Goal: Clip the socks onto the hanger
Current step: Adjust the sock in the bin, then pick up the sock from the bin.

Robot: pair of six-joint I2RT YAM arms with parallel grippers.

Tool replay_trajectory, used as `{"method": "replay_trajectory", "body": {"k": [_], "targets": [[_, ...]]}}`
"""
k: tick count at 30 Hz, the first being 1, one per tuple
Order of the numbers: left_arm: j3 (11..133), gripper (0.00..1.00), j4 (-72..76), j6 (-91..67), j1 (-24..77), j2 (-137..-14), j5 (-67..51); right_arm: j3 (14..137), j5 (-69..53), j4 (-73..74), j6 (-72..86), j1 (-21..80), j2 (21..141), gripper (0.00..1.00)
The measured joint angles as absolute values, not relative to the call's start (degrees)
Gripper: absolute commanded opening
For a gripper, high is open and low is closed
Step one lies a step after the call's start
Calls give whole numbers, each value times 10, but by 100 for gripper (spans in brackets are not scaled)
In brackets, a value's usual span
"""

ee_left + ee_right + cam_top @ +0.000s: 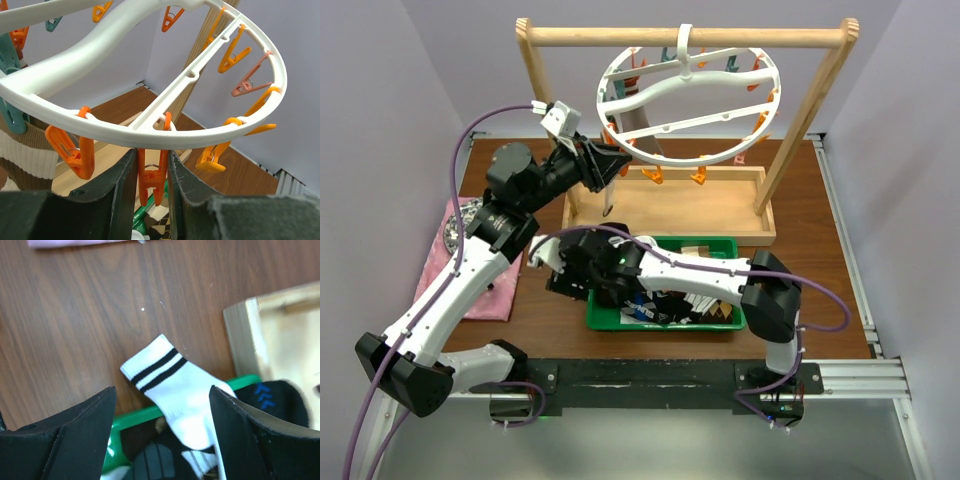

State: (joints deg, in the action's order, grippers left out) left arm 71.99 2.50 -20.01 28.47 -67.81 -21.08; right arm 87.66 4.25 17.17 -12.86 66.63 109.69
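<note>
The white ring hanger (690, 105) hangs by its hook from the wooden frame's bar, with orange and teal pegs around it. My left gripper (152, 155) is at the ring's lower left edge, shut on an orange peg (150, 180) that hangs from the ring. A brown sock with a white cuff (20, 150) hangs behind it. My right gripper (162, 388) stands open above a white sock with two black stripes (175, 385), which lies over the rim of the green tray (135, 417) onto the table. Other socks (670, 305) lie piled in the tray.
The wooden frame (665, 210) stands on its flat base just behind the green tray (720, 241); a corner of that base (250, 335) is close to my right gripper. A pink cloth (470, 275) lies on the table at the left.
</note>
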Motion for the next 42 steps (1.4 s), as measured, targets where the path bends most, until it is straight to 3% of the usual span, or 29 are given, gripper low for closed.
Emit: {"method": "replay_trajectory", "body": {"k": [9, 17, 28, 34, 38, 39, 40, 42], "targets": [[720, 0, 25, -200, 283, -678, -211, 921, 136, 229, -267, 759, 1117, 77], [720, 0, 24, -204, 282, -678, -211, 922, 213, 227, -305, 787, 1231, 75], [721, 0, 22, -206, 281, -678, -211, 926, 336, 178, -346, 786, 1275, 61], [721, 0, 23, -211, 281, -678, -211, 924, 370, 156, -362, 783, 1283, 37], [721, 0, 23, -215, 281, -678, -213, 924, 385, 144, -368, 783, 1284, 17], [721, 0, 23, -215, 280, -678, -213, 924, 387, 140, -369, 783, 1284, 7], [721, 0, 23, -215, 280, -678, -213, 924, 391, 136, -368, 783, 1284, 3], [721, 0, 23, -215, 279, -678, -213, 922, 393, 127, -369, 783, 1283, 0]]}}
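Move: The cuff of the white sock with black bands hangs over the bin's left rim, about 10 cm below the right gripper, some 3 cm ahead and 1 cm to its left. From that gripper, the green bin's middle lies roughly 22 cm right, 2 cm ahead and 10 cm lower; the black sock is about 11 cm ahead and 9 cm right. From the left gripper, the cuff is some 38 cm down, 5 cm back and 11 cm left. Draw the open right gripper back about 5 cm with a slight rise, then dip some 11 cm and come forward again beside the bin's left rim, down to the white sock's overhanging cuff. Meanwhile swing the fingers from pointing mostly left to mostly forward, and close them onto the near edge of the cuff at the end. ##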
